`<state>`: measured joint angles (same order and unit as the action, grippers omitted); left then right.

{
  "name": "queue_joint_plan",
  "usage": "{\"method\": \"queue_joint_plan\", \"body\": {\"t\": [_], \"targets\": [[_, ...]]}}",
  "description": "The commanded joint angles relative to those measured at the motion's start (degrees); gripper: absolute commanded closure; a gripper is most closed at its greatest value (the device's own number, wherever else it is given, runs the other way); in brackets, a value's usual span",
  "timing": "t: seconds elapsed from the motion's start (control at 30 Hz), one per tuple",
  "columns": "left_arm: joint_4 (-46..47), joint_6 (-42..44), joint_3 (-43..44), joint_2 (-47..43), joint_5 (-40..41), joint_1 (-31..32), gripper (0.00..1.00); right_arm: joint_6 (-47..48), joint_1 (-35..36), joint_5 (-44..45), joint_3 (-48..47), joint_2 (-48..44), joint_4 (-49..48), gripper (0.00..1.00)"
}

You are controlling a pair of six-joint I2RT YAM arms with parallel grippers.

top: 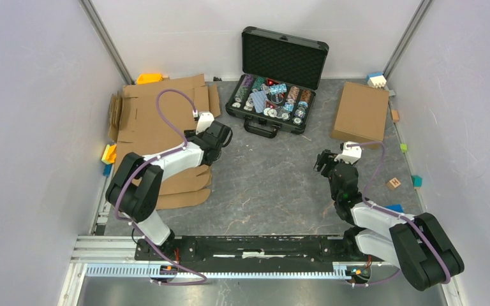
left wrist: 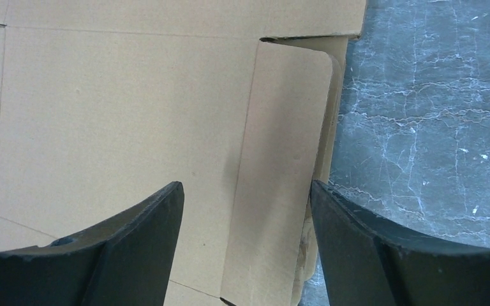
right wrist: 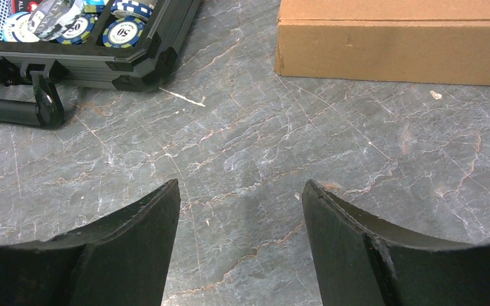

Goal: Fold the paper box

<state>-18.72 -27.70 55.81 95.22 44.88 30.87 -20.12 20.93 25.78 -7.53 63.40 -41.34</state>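
Note:
The paper box [top: 147, 121] lies flat and unfolded on the left of the table, plain brown cardboard with cut flaps. My left gripper [top: 220, 135] hovers over its right edge. In the left wrist view the left gripper [left wrist: 245, 191] is open, and a narrow rounded side flap [left wrist: 284, 146] runs between the fingers, slightly raised beside the main panel [left wrist: 115, 115]. The flap's edge is close to the right finger [left wrist: 357, 248]; the left finger stands clear of it. My right gripper [top: 325, 162] [right wrist: 239, 188] is open over bare grey table, holding nothing.
An open black case [top: 274, 76] [right wrist: 89, 60] of colourful chips stands at the back centre. A closed brown cardboard box [top: 360, 113] [right wrist: 395, 38] lies at the back right. Small coloured blocks [top: 108, 153] [top: 393, 183] sit along both side walls.

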Motion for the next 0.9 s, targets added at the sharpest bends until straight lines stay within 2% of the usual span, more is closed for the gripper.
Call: {"method": "queue_joint_plan", "body": {"t": [0.0, 0.13, 0.23, 0.43, 0.6, 0.7, 0.8, 0.83, 0.87], "targets": [[1.4, -2.0, -0.3, -2.4, 3.0, 0.1, 0.25, 0.6, -0.1, 0.8, -2.0, 0.3, -0.5, 0.25], [2.0, -2.6, -1.5, -3.7, 3.5, 0.0, 0.48, 0.7, -0.1, 0.6, -2.1, 0.3, -0.5, 0.25], [2.4, -2.6, -1.9, -4.0, 3.3, -0.1, 0.61, 0.6, -0.1, 0.5, -2.2, 0.4, -0.4, 0.25], [2.1, -3.4, -1.8, -3.2, 1.1, -1.6, 0.68, 0.7, -0.1, 0.6, -2.2, 0.6, -0.5, 0.25], [0.9, -4.2, -0.7, -1.2, -1.8, -3.5, 0.67, 0.8, -0.1, 0.5, -2.1, 0.7, -0.6, 0.24], [0.4, -4.0, -0.1, -0.4, -2.2, -3.7, 0.62, 0.8, -0.1, 0.6, -2.2, 0.8, -0.6, 0.24], [0.4, -4.0, 0.1, -0.1, -2.7, -3.9, 0.61, 0.7, -0.1, 0.5, -2.3, 1.0, -0.6, 0.24], [0.4, -3.9, 0.0, -0.1, -2.8, -3.9, 0.65, 0.7, -0.1, 0.5, -2.4, 1.0, -0.5, 0.24], [0.5, -4.1, 0.0, -0.1, -2.8, -3.9, 0.73, 0.8, -0.1, 0.5, -2.4, 1.0, -0.6, 0.24]]}}
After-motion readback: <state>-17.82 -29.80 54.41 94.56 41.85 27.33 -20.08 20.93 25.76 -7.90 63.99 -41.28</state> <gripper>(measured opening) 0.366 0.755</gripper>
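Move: The box's right side flap lies between the left gripper's open fingers, its middle about 2 cm to the right of the hand, level with it fore and aft and some 2 cm below. The far right flap is about 12 cm ahead and 5 cm right; the black case stands roughly 12 cm ahead and 27 cm right. From the idle right hand, the side flap is some 48 cm left and 4 cm ahead. Narrow the left gripper from wide open to about a third, its fingers straddling the side flap, while lifting it slightly. Then carry it about 1.5 cm left towards the main panel, the right finger pushing the flap's free edge up and over its crease, and let the hand sink about 1.5 cm as it gets there. ##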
